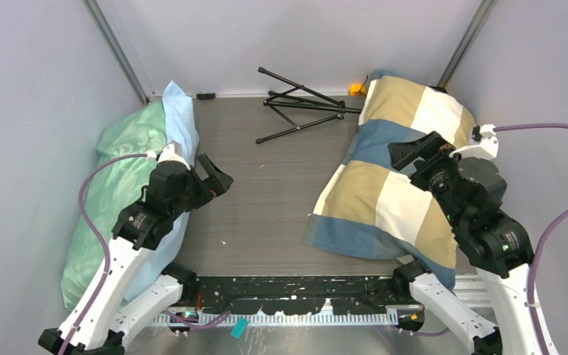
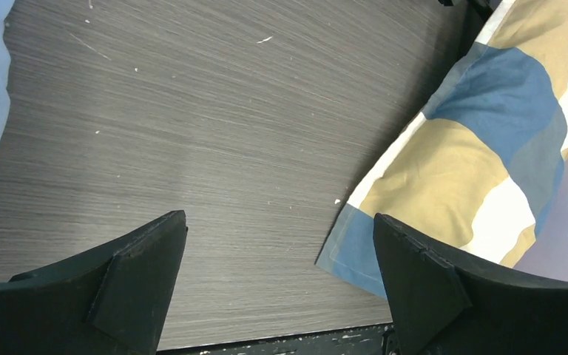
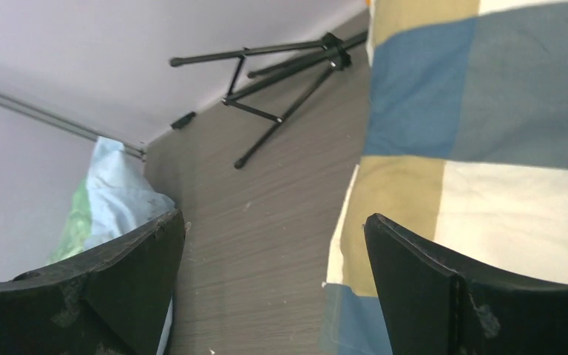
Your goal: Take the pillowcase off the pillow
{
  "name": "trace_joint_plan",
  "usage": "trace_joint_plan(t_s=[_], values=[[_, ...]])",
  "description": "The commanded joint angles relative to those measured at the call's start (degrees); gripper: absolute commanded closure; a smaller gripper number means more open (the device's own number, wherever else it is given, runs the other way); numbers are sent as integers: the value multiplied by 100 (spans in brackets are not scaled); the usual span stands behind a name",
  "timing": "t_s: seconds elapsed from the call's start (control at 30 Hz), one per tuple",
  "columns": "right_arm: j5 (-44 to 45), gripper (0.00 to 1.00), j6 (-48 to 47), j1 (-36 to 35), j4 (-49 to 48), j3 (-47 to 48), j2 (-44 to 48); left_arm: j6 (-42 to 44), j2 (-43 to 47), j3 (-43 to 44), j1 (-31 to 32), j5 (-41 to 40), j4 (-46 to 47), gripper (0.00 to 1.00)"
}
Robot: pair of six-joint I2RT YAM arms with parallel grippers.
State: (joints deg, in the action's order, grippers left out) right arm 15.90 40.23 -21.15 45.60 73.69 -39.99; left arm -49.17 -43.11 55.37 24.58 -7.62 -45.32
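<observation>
The pillowcase [image 1: 384, 185], in big blocks of blue, tan and cream-white, lies stuffed full on the right side of the grey wood-grain table [image 1: 266, 192]. The pillow is hidden inside it. My left gripper [image 1: 220, 177] hovers open over the bare table, left of the pillowcase. In the left wrist view this gripper [image 2: 279, 217] is empty, and the pillowcase's blue near corner [image 2: 355, 251] lies by the right finger. My right gripper [image 1: 403, 157] hangs open above the pillowcase's middle. In the right wrist view that gripper [image 3: 275, 217] holds nothing, with the pillowcase [image 3: 481, 111] below and to its right.
A mint-green patterned pillow [image 1: 122, 185] with light blue cloth [image 1: 180, 118] lies along the left wall. A folded black tripod [image 1: 303, 107] and a small orange object [image 1: 356, 89] sit at the back. Grey walls close in on three sides. A black rail [image 1: 296, 287] runs along the near edge.
</observation>
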Motion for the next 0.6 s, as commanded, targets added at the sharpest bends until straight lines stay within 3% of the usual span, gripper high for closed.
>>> trace_joint_plan(t_s=[0.0,0.17,0.33,0.57], values=[[300,4,482,28,250,-110,-108,0,110,-78,-22,390,315,0],[341,4,191,25,574,-43,-397,345,36,-361,-23,1198,1015,0],[74,5,11,21,462,-471,-127,308,-315,-760,45,2115,2062,2],[-53,5,-111,37,923,-488,-929,579,-1447,-661,1411,1171,2954,1]])
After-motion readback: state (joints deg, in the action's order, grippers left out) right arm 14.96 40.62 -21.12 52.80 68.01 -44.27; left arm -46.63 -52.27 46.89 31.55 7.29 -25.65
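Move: Below and right of the left hand is the pillowcase's near-left blue corner, about 20 cm to the right, 11 cm back and 23 cm down. The green-and-blue pillow's middle is some 23 cm left, 2 cm ahead and 18 cm below; the black tripod is about 25 cm ahead, 19 cm right and 22 cm below. From the right hand, the striped pillow's middle is about 5 cm ahead, 3 cm right and 31 cm down; the blue corner is about 10 cm back, 19 cm left and 37 cm down. Sweeping right across the open table, the left hand speeds up towards the blue corner, covering about 9 cm and sinking a few centimetres, while its wrist turns some 20 degrees clockwise. The right hand drops about 8 cm almost straight down over the striped pillow, its fingers tipping down. Both grippers stay wide open, touching nothing. ##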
